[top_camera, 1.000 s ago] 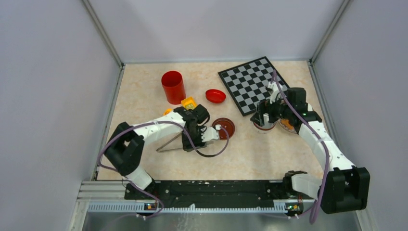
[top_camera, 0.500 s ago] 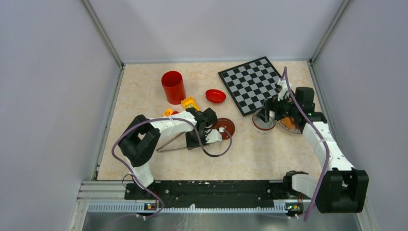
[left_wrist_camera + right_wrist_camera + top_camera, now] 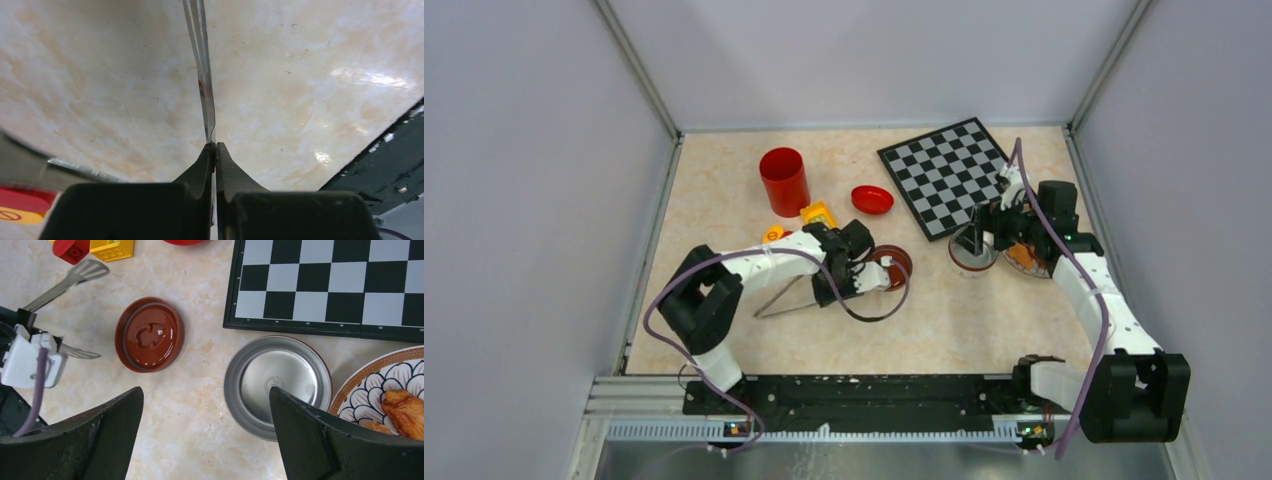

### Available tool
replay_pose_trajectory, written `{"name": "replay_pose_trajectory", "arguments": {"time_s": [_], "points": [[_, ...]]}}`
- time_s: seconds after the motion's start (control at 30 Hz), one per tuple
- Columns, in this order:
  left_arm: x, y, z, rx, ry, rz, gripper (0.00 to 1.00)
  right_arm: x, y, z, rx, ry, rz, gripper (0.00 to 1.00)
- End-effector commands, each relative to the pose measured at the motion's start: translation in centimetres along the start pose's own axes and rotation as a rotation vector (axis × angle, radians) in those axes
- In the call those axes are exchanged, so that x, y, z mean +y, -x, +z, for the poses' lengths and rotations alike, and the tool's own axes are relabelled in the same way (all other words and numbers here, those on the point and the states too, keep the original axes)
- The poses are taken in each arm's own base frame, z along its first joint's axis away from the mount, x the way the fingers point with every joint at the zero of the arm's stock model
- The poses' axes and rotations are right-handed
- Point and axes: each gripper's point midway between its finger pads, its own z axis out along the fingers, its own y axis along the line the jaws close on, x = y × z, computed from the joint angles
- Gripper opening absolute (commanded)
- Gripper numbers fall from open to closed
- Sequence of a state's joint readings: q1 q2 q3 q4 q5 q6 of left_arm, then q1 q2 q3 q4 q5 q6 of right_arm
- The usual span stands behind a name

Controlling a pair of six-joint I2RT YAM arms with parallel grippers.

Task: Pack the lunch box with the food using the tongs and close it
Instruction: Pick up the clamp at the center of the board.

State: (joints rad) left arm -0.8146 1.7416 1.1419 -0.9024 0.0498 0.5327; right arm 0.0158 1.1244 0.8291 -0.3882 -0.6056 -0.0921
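The silver tongs (image 3: 782, 298) lie on the table left of centre, arms spread. My left gripper (image 3: 842, 283) is down on them, shut on one thin arm (image 3: 204, 85); the other arm (image 3: 67, 281) runs free beside it. The steel lunch box (image 3: 276, 381) with its reddish rim stands empty under my right gripper (image 3: 205, 390), which hangs above it wide open and holding nothing. Orange-brown food (image 3: 406, 409) lies on the patterned plate (image 3: 371, 376) just right of the lunch box. The round brown lid (image 3: 149, 334) rests flat between the tongs and the lunch box.
A chessboard (image 3: 944, 175) lies at the back right, its edge close to the lunch box (image 3: 972, 258). A red cup (image 3: 784, 180), a red bowl (image 3: 872, 199) and yellow and red blocks (image 3: 818, 214) stand behind the left gripper. Grey walls enclose the table.
My left gripper has closed on the tongs' arm and shifted slightly toward the back. The right arm has shifted slightly to the right and is still moving slowly, open.
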Motion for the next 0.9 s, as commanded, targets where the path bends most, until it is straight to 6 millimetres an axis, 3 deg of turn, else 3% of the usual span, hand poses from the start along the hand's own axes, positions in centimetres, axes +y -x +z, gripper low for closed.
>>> {"name": "replay_pose_trajectory", "arguments": {"time_s": [0.0, 0.2, 0.43, 0.53, 0.67, 0.87], "points": [[-1.0, 2.2, -4.4, -0.162, -0.01, -0.021, 0.0, 1.3, 2.6, -0.7, -0.074, 0.056, -0.028, 0.94], [-2.1, 6.8, -11.6, -0.451, -0.034, -0.004, 0.0, 3.6, 6.3, -1.5, -0.14, 0.17, -0.04, 0.94], [-0.1, 12.1, -24.7, -0.863, 0.116, -0.009, 0.0, 8.1, 12.0, -3.0, -0.244, 0.438, -0.021, 0.95], [1.5, 12.9, -30.1, -1.038, 0.085, -0.066, 0.0, 9.3, 14.7, -3.7, -0.326, 0.513, 0.005, 0.95], [3.5, 11.8, -36.7, -1.318, 0.074, -0.117, 0.0, 11.5, 16.7, -4.1, -0.367, 0.6, 0.023, 0.95], [2.8, 12.1, -40.2, -1.441, -0.111, -0.152, 0.0, 16.4, 17.4, -4.1, -0.368, 0.771, 0.063, 0.95]]}}
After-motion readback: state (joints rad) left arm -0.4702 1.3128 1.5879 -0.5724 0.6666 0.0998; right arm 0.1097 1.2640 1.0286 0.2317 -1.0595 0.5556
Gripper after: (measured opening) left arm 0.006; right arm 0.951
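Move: The clamp is already pinched in the shut left fingers just above the tabletop. Its middle lies about 3 cm ahead and 3 cm left of that hand; the brown dish is some 6 cm ahead and 10 cm right of the hand, 2 cm lower, and the yellow box about 16 cm ahead and 2 cm left. From the open right hand, the clamp lies about 32 cm left, 7 cm back and 14 cm below; the metal bowl sits below this hand, level fore and aft, 3 cm left, 12 cm down. The clamp, still pinched by one arm, is swept up about 35 cm by the left hand, which drifts left at first, then goes forward and to its right as it rolls some 70 degrees until its fingers point right. The right hand, staying wide open, rises about 16 cm and shifts 10 cm left towards the clamp, tilting its fingers up from their downward slant and turning them further left. ##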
